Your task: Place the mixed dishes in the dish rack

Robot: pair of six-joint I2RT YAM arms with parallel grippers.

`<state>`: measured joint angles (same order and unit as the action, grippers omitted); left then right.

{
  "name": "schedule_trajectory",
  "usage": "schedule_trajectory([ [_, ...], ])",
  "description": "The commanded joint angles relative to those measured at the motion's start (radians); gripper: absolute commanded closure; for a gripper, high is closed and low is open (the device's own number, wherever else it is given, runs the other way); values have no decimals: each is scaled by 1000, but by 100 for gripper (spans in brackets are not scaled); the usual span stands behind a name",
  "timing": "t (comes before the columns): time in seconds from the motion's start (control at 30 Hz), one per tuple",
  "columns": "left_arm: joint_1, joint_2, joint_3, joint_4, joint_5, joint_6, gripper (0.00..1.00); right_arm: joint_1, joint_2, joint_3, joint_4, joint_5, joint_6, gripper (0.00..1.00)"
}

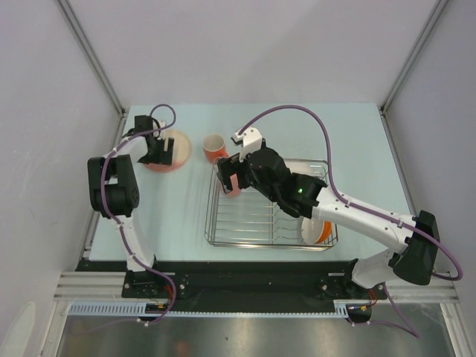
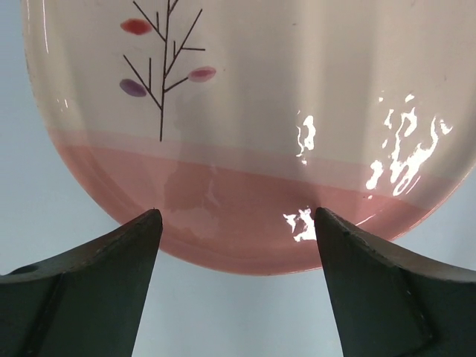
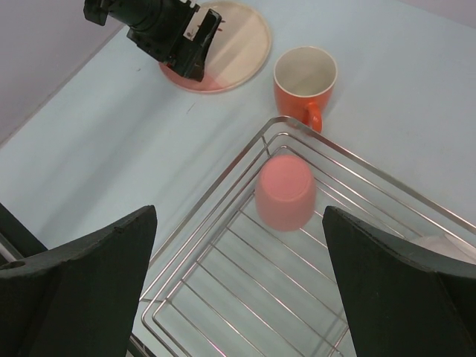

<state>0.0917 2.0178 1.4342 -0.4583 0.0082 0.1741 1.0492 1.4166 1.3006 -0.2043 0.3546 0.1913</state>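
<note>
The cream-pink leaf-motif plate [image 1: 177, 149] lies flat at the far left and fills the left wrist view [image 2: 245, 111]. My left gripper [image 1: 158, 151] is open at its near rim, fingertips [image 2: 141, 230] either side of the pink edge [image 2: 238, 249]. My right gripper [image 1: 227, 177] is open and empty above the dish rack's [image 1: 271, 216] far left corner. The pink cup [image 3: 285, 192] sits bottom up inside that corner, slightly blurred, and also shows in the top view [image 1: 233, 187]. The orange mug [image 1: 214, 147] stands upright just beyond the rack [image 3: 305, 78]. The orange white-lined bowl [image 1: 318, 230] leans in the rack's near right.
The rack's wire wall [image 3: 223, 186] runs below my right fingers [image 3: 82, 275]. The left arm's wrist [image 3: 167, 30] shows over the plate [image 3: 238, 44]. Grey walls close the table on both sides. A white rim [image 3: 440, 245] shows low in the rack.
</note>
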Motion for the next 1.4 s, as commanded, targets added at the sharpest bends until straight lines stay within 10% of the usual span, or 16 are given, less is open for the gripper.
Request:
schedule_trajectory([
  [0.0, -12, -5, -9, -29, -53, 22, 13, -9, -5, 31, 22, 15, 20, 0],
  [1.37, -64, -550, -707, -170, 82, 287, 34, -18, 123, 86, -39, -88, 60, 0],
])
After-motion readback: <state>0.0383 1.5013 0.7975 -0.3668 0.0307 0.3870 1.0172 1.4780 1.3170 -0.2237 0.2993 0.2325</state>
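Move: The pink-and-cream plate lies flat just under the left fingertips, its middle about 7 cm ahead, 1 cm right and 1 cm below. The orange mug stands some 17 cm right and 8 cm ahead of that hand; the pink cup in the rack is about 23 cm right and 7 cm back. From the raised right hand the plate is roughly 25 cm ahead, 32 cm left and 28 cm down. The plate is dragged over the table by the left hand's fingertips, set down inside its near rim: after a brief pause the hand draws back about 15 cm towards its base, level and speeding up, bearing slightly right late on. Meanwhile the fingers close from nearly wide to about two thirds open and the hand turns some 15 degrees clockwise. The right hand, still open, sinks about 2 cm at the end. ##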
